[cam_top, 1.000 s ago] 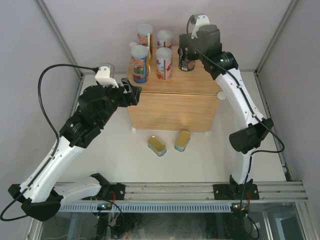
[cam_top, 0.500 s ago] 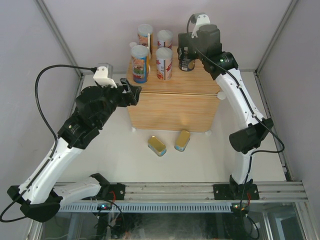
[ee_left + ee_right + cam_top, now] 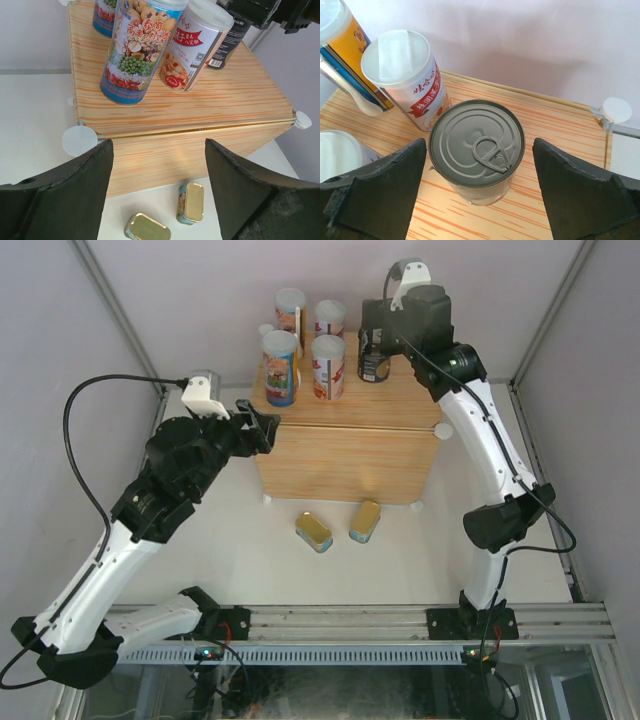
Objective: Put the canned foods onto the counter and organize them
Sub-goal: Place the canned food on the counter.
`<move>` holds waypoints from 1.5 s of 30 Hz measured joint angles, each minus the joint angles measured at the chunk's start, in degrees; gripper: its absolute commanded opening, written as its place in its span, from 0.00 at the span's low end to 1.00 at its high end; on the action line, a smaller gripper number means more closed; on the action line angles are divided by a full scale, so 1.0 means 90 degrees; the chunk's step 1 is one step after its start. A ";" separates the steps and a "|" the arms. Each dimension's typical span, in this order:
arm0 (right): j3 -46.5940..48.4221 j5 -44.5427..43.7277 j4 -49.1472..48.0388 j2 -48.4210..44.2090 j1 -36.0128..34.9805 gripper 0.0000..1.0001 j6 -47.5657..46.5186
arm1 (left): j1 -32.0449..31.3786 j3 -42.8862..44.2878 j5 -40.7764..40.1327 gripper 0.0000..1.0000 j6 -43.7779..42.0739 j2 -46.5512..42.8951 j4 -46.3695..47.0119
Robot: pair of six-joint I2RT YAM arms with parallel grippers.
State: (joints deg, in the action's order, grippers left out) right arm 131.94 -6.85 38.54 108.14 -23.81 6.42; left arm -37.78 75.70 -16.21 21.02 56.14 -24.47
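Observation:
On the light wood counter (image 3: 345, 445) stand several tall white-lidded cans (image 3: 328, 365) at the back left. A dark can with a metal pull-tab top (image 3: 476, 145) stands beside them at the back right (image 3: 373, 362). My right gripper (image 3: 479, 143) hangs open over that dark can, one finger off each side, touching nothing. Two flat gold tins (image 3: 313, 532) (image 3: 365, 521) lie on the white table in front of the counter. My left gripper (image 3: 159, 145) is open and empty off the counter's front left corner (image 3: 262, 425), with the tins (image 3: 191, 201) showing between its fingers.
White round connectors (image 3: 616, 110) stick out at the counter's corners. Grey walls close the space behind and at both sides. The arms' mounting rail (image 3: 330, 620) runs along the near edge. A black cable (image 3: 85, 430) loops off the left wrist.
My right gripper has opened wider and drawn up and back from the dark can, which stays standing on the counter. The left arm has edged slightly left.

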 measured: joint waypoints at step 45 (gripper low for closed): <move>-0.1800 -0.0345 -0.0311 -0.1030 -0.0393 0.55 0.0000 | 0.0146 -0.0182 0.0189 0.78 0.0000 -0.0112 0.0143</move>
State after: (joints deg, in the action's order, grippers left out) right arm 115.74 -9.96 35.75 98.87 -27.35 6.42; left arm -36.47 74.06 -14.50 21.02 55.13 -23.18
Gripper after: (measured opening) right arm 0.551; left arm 0.779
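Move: Between the right hand's open fingers stands the brown can, its middle about 1 cm ahead, 1 cm left and 4 cm below. At a similar height, the rear white can is some 5 cm ahead and 10 cm left of the hand, the front white can 3 cm back and 11 cm left. From the left hand the brown can lies roughly 20 cm ahead, 24 cm right and 3 cm lower. Backing off the already released brown can, the right hand draws back about 4 cm almost level, its open fingers coming out from either side. It then sinks some 4 cm in front of the can's near side while the fingers narrow from wide open to a little over half; the tips end close to the can, contact unclear. ##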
